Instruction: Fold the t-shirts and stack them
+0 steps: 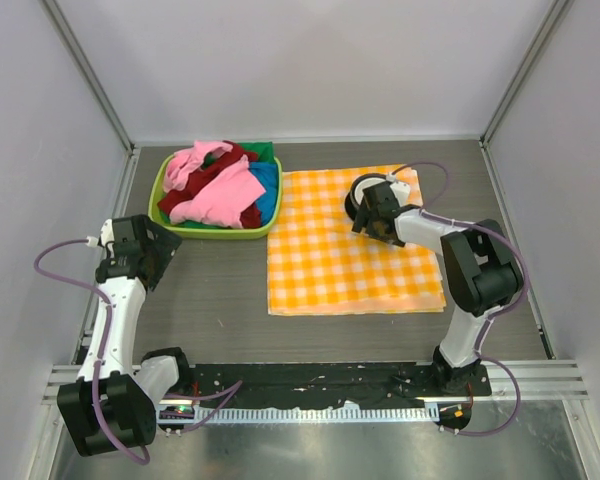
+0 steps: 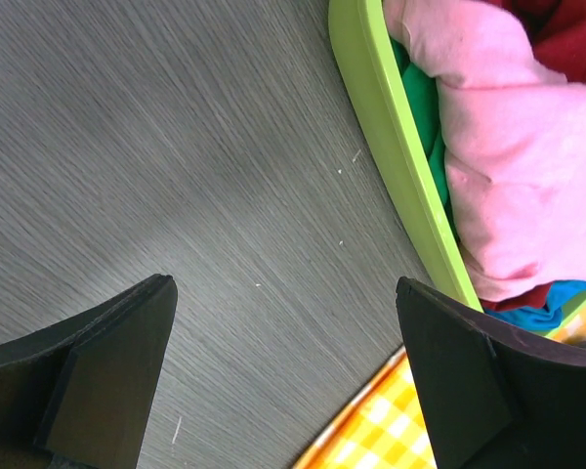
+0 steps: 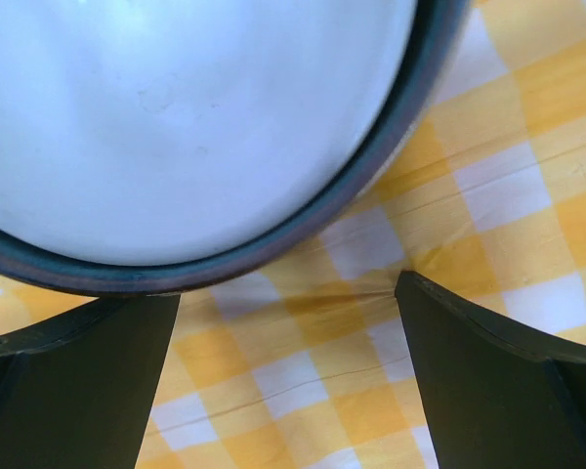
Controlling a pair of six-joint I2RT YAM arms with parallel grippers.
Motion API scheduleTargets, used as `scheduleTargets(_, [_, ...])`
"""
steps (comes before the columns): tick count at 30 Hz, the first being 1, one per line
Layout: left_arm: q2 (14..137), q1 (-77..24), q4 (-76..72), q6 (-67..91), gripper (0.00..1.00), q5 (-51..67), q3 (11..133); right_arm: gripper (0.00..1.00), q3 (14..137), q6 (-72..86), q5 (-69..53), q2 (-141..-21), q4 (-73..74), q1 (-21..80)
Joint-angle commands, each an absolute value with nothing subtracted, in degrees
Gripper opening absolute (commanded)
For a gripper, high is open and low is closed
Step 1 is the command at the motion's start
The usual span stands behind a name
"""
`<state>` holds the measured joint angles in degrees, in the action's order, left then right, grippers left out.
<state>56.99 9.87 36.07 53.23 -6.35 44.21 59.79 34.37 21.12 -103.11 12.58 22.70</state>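
Observation:
The t-shirts lie crumpled in a lime-green basket (image 1: 176, 226) at the back left. A light pink one (image 1: 220, 197) is on top, over a dark red one (image 1: 236, 158), a green one (image 1: 263, 150) and a bright blue one (image 1: 267, 190). My left gripper (image 1: 156, 255) hovers open over bare table just left of the basket. Its wrist view shows the basket rim (image 2: 391, 127), the pink shirt (image 2: 508, 147) and a bit of blue (image 2: 542, 311). My right gripper (image 1: 377, 212) is open and empty, low over the checked cloth.
An orange-and-white checked cloth (image 1: 350, 250) is spread flat right of the basket. A round white dish with a dark rim (image 3: 176, 117) sits on it just beyond my right fingers. Grey walls close in the dark table (image 1: 220, 290) on three sides.

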Motion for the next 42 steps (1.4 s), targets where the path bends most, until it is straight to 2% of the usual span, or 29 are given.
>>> scheduleTargets(1, [57.2, 9.8, 34.7, 51.8, 1.0, -5.4, 44.8, 1.0, 62.8, 33.6, 27.1, -108.4, 24.4, 15.9])
scheduleTargets(12, [58.4, 9.8, 35.6, 51.5, 1.0, -7.1, 45.5, 1.0, 70.6, 32.0, 31.4, -114.9, 27.1, 13.8])
scheduleTargets(18, [59.0, 9.4, 33.7, 51.0, 1.0, -2.6, 45.9, 1.0, 70.5, 31.6, 30.6, -108.7, 26.8, 16.8])
scheduleTargets(25, [62.3, -0.3, 32.2, 53.4, 1.0, -1.5, 50.1, 1.0, 75.0, 29.3, 33.5, -104.4, 31.5, 28.7])
scheduleTargets(30, [67.9, -10.7, 29.0, 58.6, 1.0, -6.6, 51.0, 1.0, 74.9, 29.8, 34.3, -102.9, 31.8, 33.2])
scheduleTargets(42, [82.7, -14.0, 25.7, 65.9, 1.0, -15.6, 57.7, 1.0, 69.6, 30.0, 36.0, -98.1, 30.7, 37.4])
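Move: Ahead of the right hand by about 7 cm and 3 cm to its left stands the bowl stack, almost at fingertip height, its rim at the left finger; the checked cloth's middle is some 5 cm left and 2 cm back. From the left hand, the pink t-shirt lies roughly 14 cm ahead, 12 cm right and 7 cm lower. The green basket's middle is about 15 cm ahead and 10 cm right, the blue t-shirt 15 cm ahead and 20 cm right. Pushing the bowl stack and cloth rightward about 5 cm and slightly forward, the open right hand pauses low, then comes free, swinging some 10 cm left, back and up, rolling its left side down. After waiting, the open left hand sweeps about 12 cm right and 6 cm forward towards the pink t-shirt, turning clockwise and finally dipping 4 cm. ##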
